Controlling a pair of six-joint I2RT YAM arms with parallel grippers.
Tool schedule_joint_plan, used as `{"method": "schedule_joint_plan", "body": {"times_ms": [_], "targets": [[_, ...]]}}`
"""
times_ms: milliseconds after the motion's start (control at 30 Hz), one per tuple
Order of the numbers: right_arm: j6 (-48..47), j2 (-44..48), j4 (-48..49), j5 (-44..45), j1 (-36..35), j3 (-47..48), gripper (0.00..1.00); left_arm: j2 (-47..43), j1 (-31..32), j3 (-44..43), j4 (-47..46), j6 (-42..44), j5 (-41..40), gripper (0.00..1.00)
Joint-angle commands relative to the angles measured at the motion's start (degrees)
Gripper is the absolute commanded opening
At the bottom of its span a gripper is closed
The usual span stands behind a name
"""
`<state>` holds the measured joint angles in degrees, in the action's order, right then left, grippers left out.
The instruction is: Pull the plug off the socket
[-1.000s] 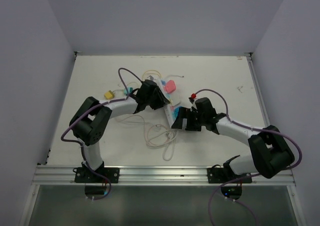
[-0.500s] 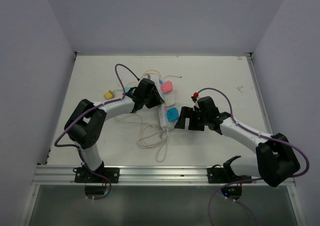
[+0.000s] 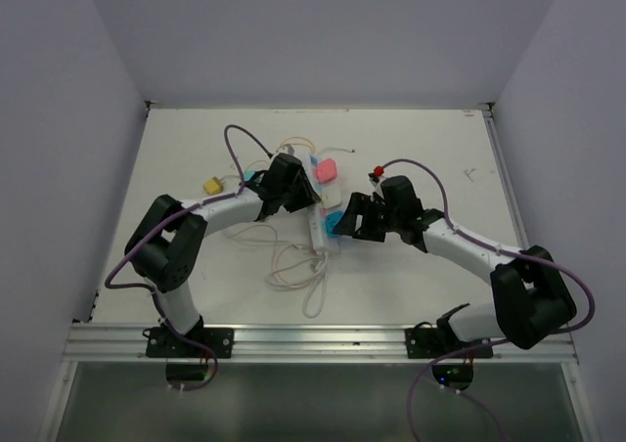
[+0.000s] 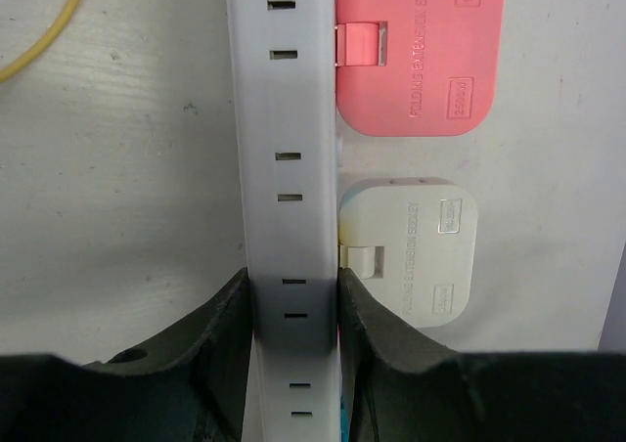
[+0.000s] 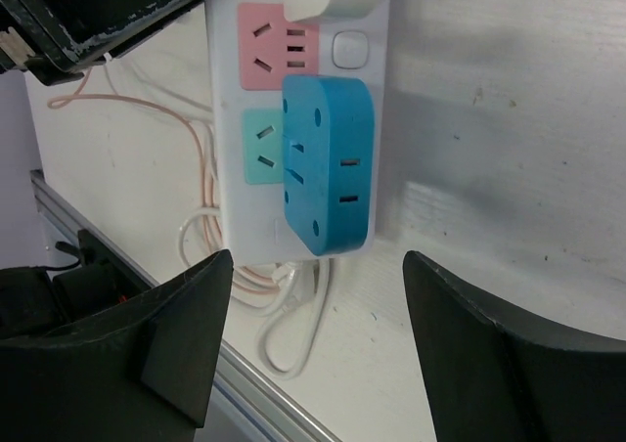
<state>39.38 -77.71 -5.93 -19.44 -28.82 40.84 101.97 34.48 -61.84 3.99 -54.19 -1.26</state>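
The socket [image 3: 316,235] is a long white power strip lying in the middle of the table. My left gripper [image 3: 301,199] is shut on its sides, and in the left wrist view both fingers press the strip [image 4: 289,168] at the gripper [image 4: 290,295]. A blue plug [image 5: 328,163] sits in the strip's [image 5: 225,168] end outlet, beside pink and teal outlet faces. My right gripper [image 5: 318,266] is open just in front of the blue plug, one finger off to each side and neither touching it. From above, the right gripper [image 3: 344,220] covers only the right edge of that plug.
A pink plug [image 4: 421,51] and a cream plug [image 4: 411,246] sit further along the strip. The white cord [image 3: 305,274] loops towards the front rail [image 3: 313,339]. A yellow block [image 3: 212,184] lies at the left. Walls enclose the table.
My left gripper swung the strip's front end to the left a second ago. My right gripper has moved left over the blue plug and its jaws have narrowed.
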Motion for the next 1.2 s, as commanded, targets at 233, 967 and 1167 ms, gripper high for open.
{"method": "schedule_joint_plan", "body": {"times_ms": [233, 967, 1167], "targets": [[0.18, -7.27, 8.74, -3.41, 0.08, 3.89, 0.63, -3.54, -1.61, 2.78, -2.67, 1.2, 0.73, 0.0], [0.96, -14.83, 18.41, -8.59, 0.08, 4.42, 0.32, -3.98, -2.4, 5.24, -5.92, -0.12, 2.66, 0.0], [1.14, -13.87, 19.73, -9.03, 0.08, 2.84, 0.02, -3.45, -3.36, 7.35, -6.19, -1.18, 3.1, 0.0]]}}
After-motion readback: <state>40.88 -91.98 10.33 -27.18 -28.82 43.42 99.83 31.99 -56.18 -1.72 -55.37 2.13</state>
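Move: The blue plug sits on the near part of the power strip, about 3 cm ahead of my right hand point, 3 cm to its left and some 3 cm lower. The white plug stands roughly 6 cm farther out than the blue one, about level with it sideways, and the pink plug about 12 cm beyond the blue one and 2 cm left of it. From my left hand, which is gripping the strip, the blue plug lies some 7 cm back and 4 cm right. I bring my right hand in over the blue plug, about 4 cm left and 3 cm forward, dipping some 2 cm early on, and close the wide-open fingers until they pinch the plug by both broad sides. The wrist rolls slightly, left side rising. My left hand keeps its grip on the strip and eases about 1 cm left with it. ##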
